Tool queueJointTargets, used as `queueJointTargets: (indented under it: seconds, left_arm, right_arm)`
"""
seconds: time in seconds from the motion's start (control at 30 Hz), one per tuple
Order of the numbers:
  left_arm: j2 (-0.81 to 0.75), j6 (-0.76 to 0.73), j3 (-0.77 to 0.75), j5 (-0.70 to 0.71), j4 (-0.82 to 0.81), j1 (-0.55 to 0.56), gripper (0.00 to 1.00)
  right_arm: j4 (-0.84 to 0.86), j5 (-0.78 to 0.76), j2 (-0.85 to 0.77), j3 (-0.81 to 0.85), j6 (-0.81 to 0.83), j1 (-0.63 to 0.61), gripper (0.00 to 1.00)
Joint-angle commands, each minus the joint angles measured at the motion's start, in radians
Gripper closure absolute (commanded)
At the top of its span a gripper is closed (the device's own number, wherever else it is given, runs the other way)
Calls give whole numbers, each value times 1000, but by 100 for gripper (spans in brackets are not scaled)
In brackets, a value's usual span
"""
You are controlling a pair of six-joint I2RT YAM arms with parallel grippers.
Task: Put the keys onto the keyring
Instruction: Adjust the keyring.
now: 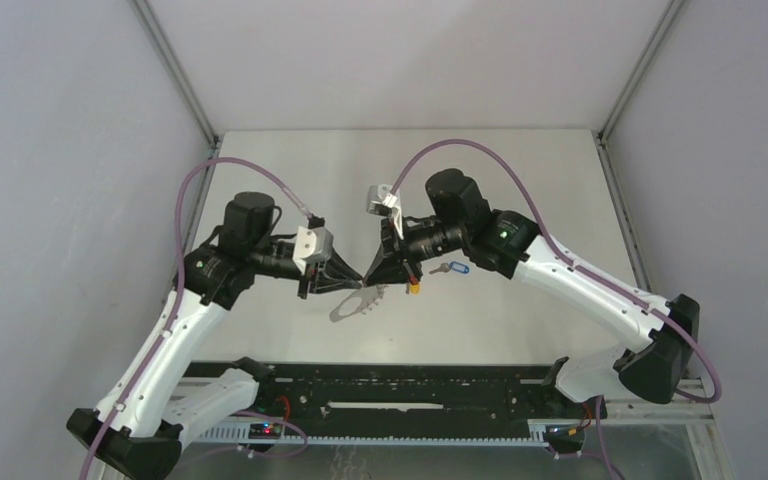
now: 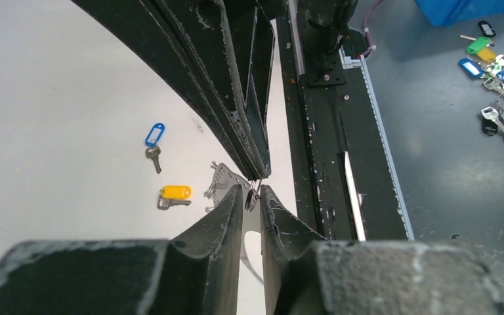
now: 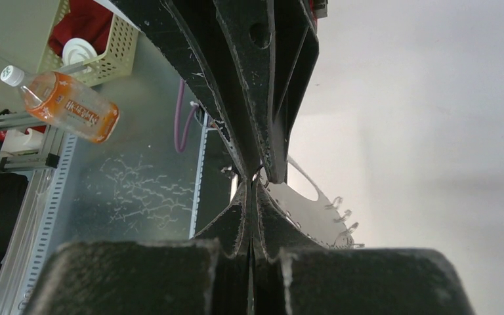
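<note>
The keyring (image 1: 350, 305), a flat pale metal piece with small loops along one edge, is held up above the table's middle at the tips of my grippers. My right gripper (image 1: 370, 274) is shut on one of its small loops; in the right wrist view its fingers (image 3: 254, 184) are pressed together beside the keyring (image 3: 308, 213). My left gripper (image 2: 252, 191) meets it tip to tip, its jaws a narrow gap apart with that small loop between them. The yellow key (image 2: 174, 192) and blue key (image 2: 154, 136) lie loose on the table, also seen from above as the yellow key (image 1: 413, 287) and blue key (image 1: 450, 268).
A black rail (image 2: 328, 131) runs along the table's near edge. Beyond it lie several spare keys with coloured tags (image 2: 499, 62) and a blue bin (image 2: 466, 8). An orange bottle (image 3: 62, 102) and a mesh basket (image 3: 108, 39) sit off the table.
</note>
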State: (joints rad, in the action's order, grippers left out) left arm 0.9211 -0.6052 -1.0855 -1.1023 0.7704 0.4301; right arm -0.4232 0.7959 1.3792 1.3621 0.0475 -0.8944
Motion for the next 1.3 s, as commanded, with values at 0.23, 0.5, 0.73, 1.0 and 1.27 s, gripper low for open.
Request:
queueJointTargets:
  seconds: [0.23, 0.5, 0.73, 1.0, 1.27]
  left_arm:
    - [-2, -83, -26, 34, 71, 12, 95]
    - [-16, -134, -36, 26, 116, 12, 100]
    - [-72, -252, -31, 38, 119, 12, 100]
    - [-265, -699, 77, 10, 122, 62, 100]
    - [-341, -866, 96, -11, 123, 111, 100]
  right_arm:
    - [59, 27, 4, 54, -19, -14, 100]
    - [52, 38, 6, 54, -26, -14, 100]
    - [61, 8, -38, 24, -68, 36, 79]
    - [166, -114, -194, -181, -102, 111, 55]
    - [204, -197, -289, -297, -80, 123, 55]
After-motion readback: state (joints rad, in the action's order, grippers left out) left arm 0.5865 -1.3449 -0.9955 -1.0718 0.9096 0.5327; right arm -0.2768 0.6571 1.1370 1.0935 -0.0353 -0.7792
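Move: The small ring on the keyring's edge, still held in the right fingertips, is already between the half-closed left pads, about 1 cm to the left hand's right and level with it; from the right hand it sits 1 cm or so left. The grey plate hangs roughly 8 cm straight below the left hand. On the table some 25 cm beneath the left hand, the yellow-tagged key lies about 13 cm ahead and 10 cm right, the blue-tagged key 17 cm ahead and 18 cm right. Close the left fingers to pinch the ring beside the right fingertips and sink a centimetre or two while the right hand holds nearly still. Then open the right gripper about halfway, letting go, and back it off about 5 cm right and 3 cm forward. Draw the left hand back some 6 cm, slightly left and up, rolling it nearly 50 degrees, forward side rising. ##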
